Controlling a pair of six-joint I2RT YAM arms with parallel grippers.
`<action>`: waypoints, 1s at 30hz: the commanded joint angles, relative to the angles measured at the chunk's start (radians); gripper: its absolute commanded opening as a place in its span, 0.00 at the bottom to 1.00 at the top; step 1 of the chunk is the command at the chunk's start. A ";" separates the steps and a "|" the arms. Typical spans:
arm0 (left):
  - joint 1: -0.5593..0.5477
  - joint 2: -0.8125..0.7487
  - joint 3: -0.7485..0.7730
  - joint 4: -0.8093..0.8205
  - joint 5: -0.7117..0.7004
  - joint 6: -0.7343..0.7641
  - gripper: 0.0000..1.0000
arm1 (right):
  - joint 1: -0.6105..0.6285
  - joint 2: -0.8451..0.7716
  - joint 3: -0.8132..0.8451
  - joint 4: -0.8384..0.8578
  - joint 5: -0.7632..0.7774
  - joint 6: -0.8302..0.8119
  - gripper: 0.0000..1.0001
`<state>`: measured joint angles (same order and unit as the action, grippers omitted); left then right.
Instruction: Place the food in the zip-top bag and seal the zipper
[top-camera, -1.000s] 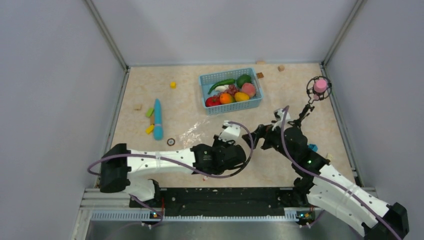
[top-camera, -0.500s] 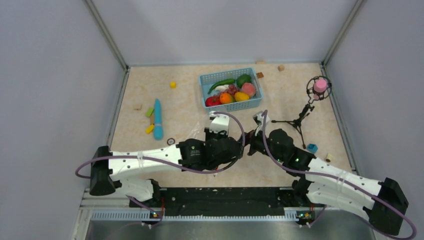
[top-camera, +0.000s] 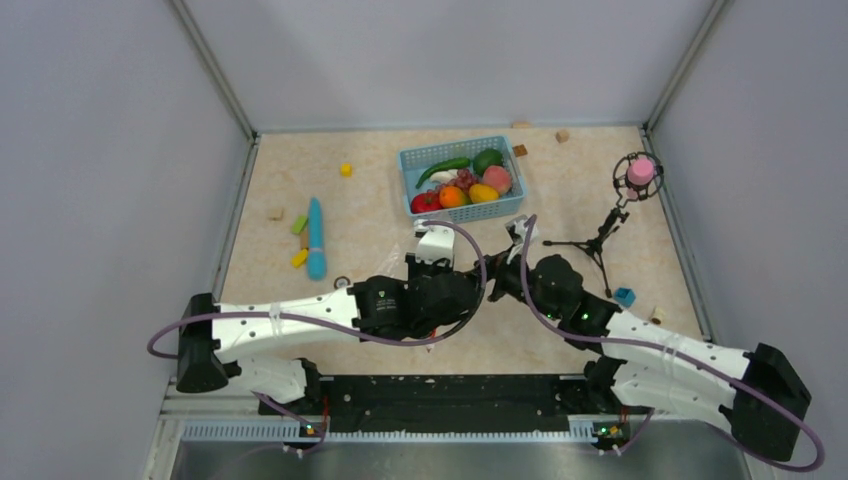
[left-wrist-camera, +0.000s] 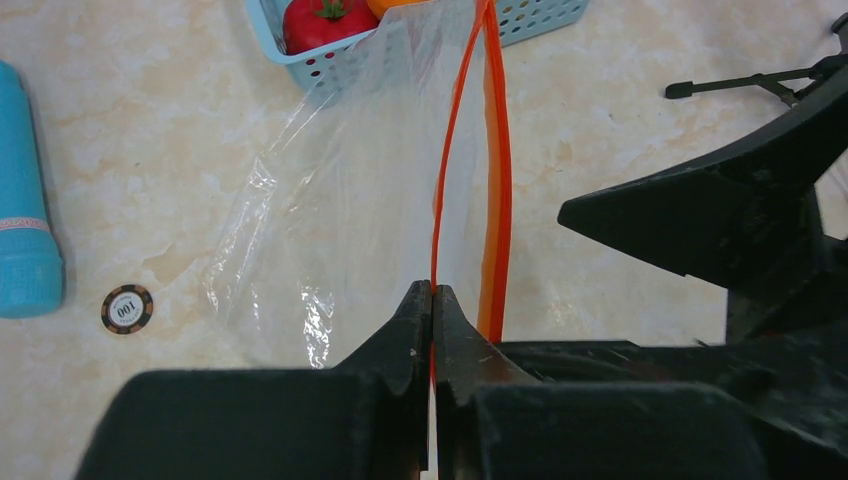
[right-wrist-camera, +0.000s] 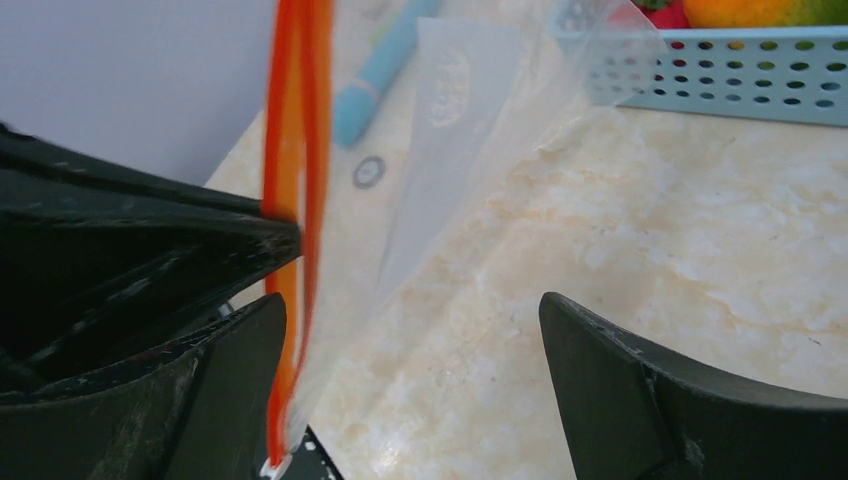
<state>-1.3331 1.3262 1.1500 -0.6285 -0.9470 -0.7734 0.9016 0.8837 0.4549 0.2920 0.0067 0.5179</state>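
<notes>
The food (top-camera: 462, 184), a tomato (left-wrist-camera: 320, 18), orange, mango, peppers, grapes and peach, lies in a light-blue mesh basket (top-camera: 406, 180). The zip-top bag (left-wrist-camera: 340, 190) hangs clear and crinkled in front of the basket, its mouth standing open. My left gripper (left-wrist-camera: 433, 292) is shut on one side of the orange-red zipper (left-wrist-camera: 497, 150). The other side runs free just to the right. My right gripper (right-wrist-camera: 410, 300) is open beside the bag (right-wrist-camera: 470, 130), and the zipper (right-wrist-camera: 295, 110) hangs next to its left finger. The top view hides the bag under both wrists.
A long light-blue stick (top-camera: 316, 238) and small blocks (top-camera: 298, 258) lie to the left, with a round black token (left-wrist-camera: 127, 308) near the bag. A black tripod (top-camera: 598, 236) with a pink-topped head (top-camera: 640, 172) stands at the right, and a blue block (top-camera: 624, 296) lies by it.
Both wrists have shifted left and toward the basket. The right gripper has swung in close beside the left one. The bag, in sight beside the left gripper before, is now under the wrists.
</notes>
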 joint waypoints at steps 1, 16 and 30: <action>0.005 -0.022 0.041 0.030 -0.001 -0.018 0.00 | 0.010 0.091 0.058 0.086 0.089 0.013 0.95; 0.005 -0.143 0.106 -0.306 -0.091 -0.181 0.00 | 0.010 0.152 0.126 0.020 0.021 0.073 0.00; 0.032 -0.275 0.075 -0.436 -0.036 -0.312 0.89 | 0.017 0.355 0.379 0.046 -0.363 0.164 0.00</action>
<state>-1.3125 1.0618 1.2457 -1.1065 -1.0229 -1.0645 0.9058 1.1496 0.7433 0.2501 -0.2844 0.6270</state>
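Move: The right hand, open, has the bag's right-hand zipper strip about 2 cm ahead, 2 cm to its left and 4 cm lower. That strip is about 2 cm to the right of the left hand, 1 cm ahead and 2 cm lower; the left hand already pinches the left-hand strip. From the left hand the food basket's middle lies some 20 cm ahead, 5 cm to the right and 18 cm down, and the poker chip roughly 21 cm to the left, level with it, 20 cm down. The right hand dips about 5 cm and reaches 3 cm forward with its fingers spread around the loose right-hand zipper strip, shuts on it, then draws it up some 9 cm, left 7 cm and back 5 cm while turning about 25 degrees counter-clockwise. As the right fingers shut, the left hand starts left and up, 10 and 6 cm in all, spreading its fingers wide late on, so that its right finger, inside the mouth, hooks the left-hand strip and pulls it away from the other. ##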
